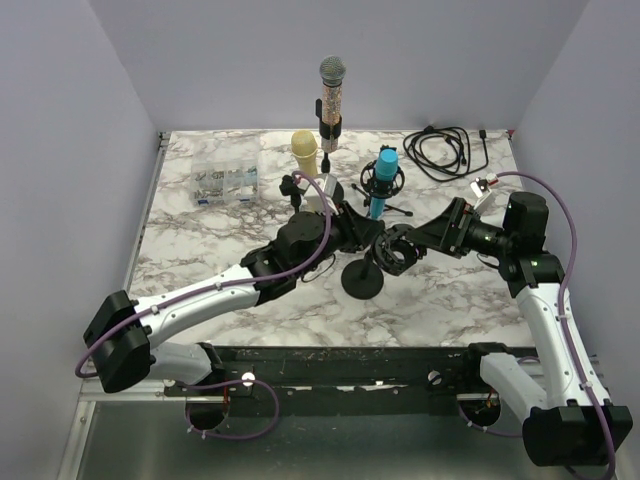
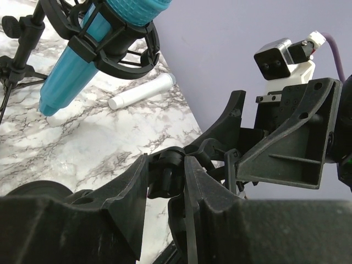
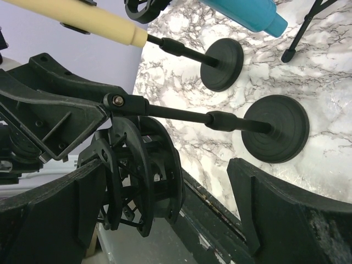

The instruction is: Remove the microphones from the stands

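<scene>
A black stand with a round base [image 1: 362, 280] carries a black shock mount [image 1: 398, 250] at the tip of its tilted rod. The mount's rings [image 3: 137, 176] look empty; no microphone shows in them. My left gripper [image 1: 372, 238] is shut on the stand's swivel knob [image 2: 168, 173] just behind the mount. My right gripper [image 1: 412, 243] is open, its jaws standing either side of the mount [image 3: 170, 187] without touching it. A white cylinder [image 2: 142, 92] lies on the table beyond the blue microphone.
A blue microphone [image 1: 383, 180] sits in a shock mount on a tripod. A yellow microphone [image 1: 304, 150] and a glittery grey-headed one [image 1: 331, 95] stand on their own stands behind. A clear parts box [image 1: 225, 183] is at back left, a coiled black cable [image 1: 445, 150] at back right.
</scene>
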You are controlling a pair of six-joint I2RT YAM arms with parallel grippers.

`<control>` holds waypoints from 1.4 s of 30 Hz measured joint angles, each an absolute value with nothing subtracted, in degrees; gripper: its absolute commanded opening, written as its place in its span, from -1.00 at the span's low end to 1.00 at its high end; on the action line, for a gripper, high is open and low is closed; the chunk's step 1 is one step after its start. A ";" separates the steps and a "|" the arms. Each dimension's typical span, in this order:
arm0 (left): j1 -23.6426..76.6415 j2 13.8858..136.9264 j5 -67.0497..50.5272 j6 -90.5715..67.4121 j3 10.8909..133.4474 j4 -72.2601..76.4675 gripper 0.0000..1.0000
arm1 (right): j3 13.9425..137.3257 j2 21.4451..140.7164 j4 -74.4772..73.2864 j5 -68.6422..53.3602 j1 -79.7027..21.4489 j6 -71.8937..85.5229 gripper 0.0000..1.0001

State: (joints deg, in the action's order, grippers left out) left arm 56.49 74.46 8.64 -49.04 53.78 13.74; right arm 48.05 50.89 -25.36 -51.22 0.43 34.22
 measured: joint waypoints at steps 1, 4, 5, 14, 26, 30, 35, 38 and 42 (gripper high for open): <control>56.51 74.41 8.86 -49.28 53.15 14.52 -0.74 | 48.05 50.89 -25.36 -51.22 0.43 34.09 1.00; 56.62 74.13 9.43 -49.63 51.31 15.94 -0.74 | 48.05 50.89 -25.36 -51.22 0.40 34.00 1.00; 56.69 74.06 9.52 -49.71 50.70 16.05 -0.74 | 48.05 50.89 -25.34 -51.20 0.40 34.00 1.00; 56.95 74.06 10.81 -50.41 46.57 15.42 -0.74 | 48.40 50.61 -23.55 -51.27 0.40 35.53 1.00; 57.04 76.84 10.87 -49.23 46.78 12.32 -0.74 | 47.72 58.67 -19.97 -38.48 -16.73 35.09 1.00; 57.12 77.03 10.94 -49.23 46.54 12.56 -0.65 | 47.72 58.81 -20.25 -35.57 -17.37 33.65 1.00; 57.12 76.93 10.66 -48.34 47.35 11.51 0.34 | 48.66 60.97 -20.18 -35.22 -17.56 30.74 1.00; 57.39 76.93 9.43 -46.61 48.23 7.29 0.61 | 48.71 62.98 -21.54 -35.09 -17.56 28.40 1.00; 57.41 75.92 8.03 -43.22 49.56 2.63 0.77 | 49.39 62.87 -25.56 -33.28 -17.56 26.00 1.00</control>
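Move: The left fingers already pinch the swivel at the top of the microphone stand's rod. The stand's round base is straight below them, about 20 cm down; the empty shock mount sits some 5 cm right of them and 2 cm back, the blue microphone 17 cm ahead, 2 cm right and 5 cm lower. From the open right hand, the shock mount is about 4 cm left, 1 cm back and 2 cm higher. Straight down in two strokes, about 9 cm in all, the left hand pushes the pinched swivel towards the stand's base, then opens wide to let go, rolling a little and easing 1 to 2 cm back. The right hand, wide open throughout, waits, moves some 5 cm left towards the shock mount, then sinks about 7 cm after it, tilting roughly 15 degrees. ##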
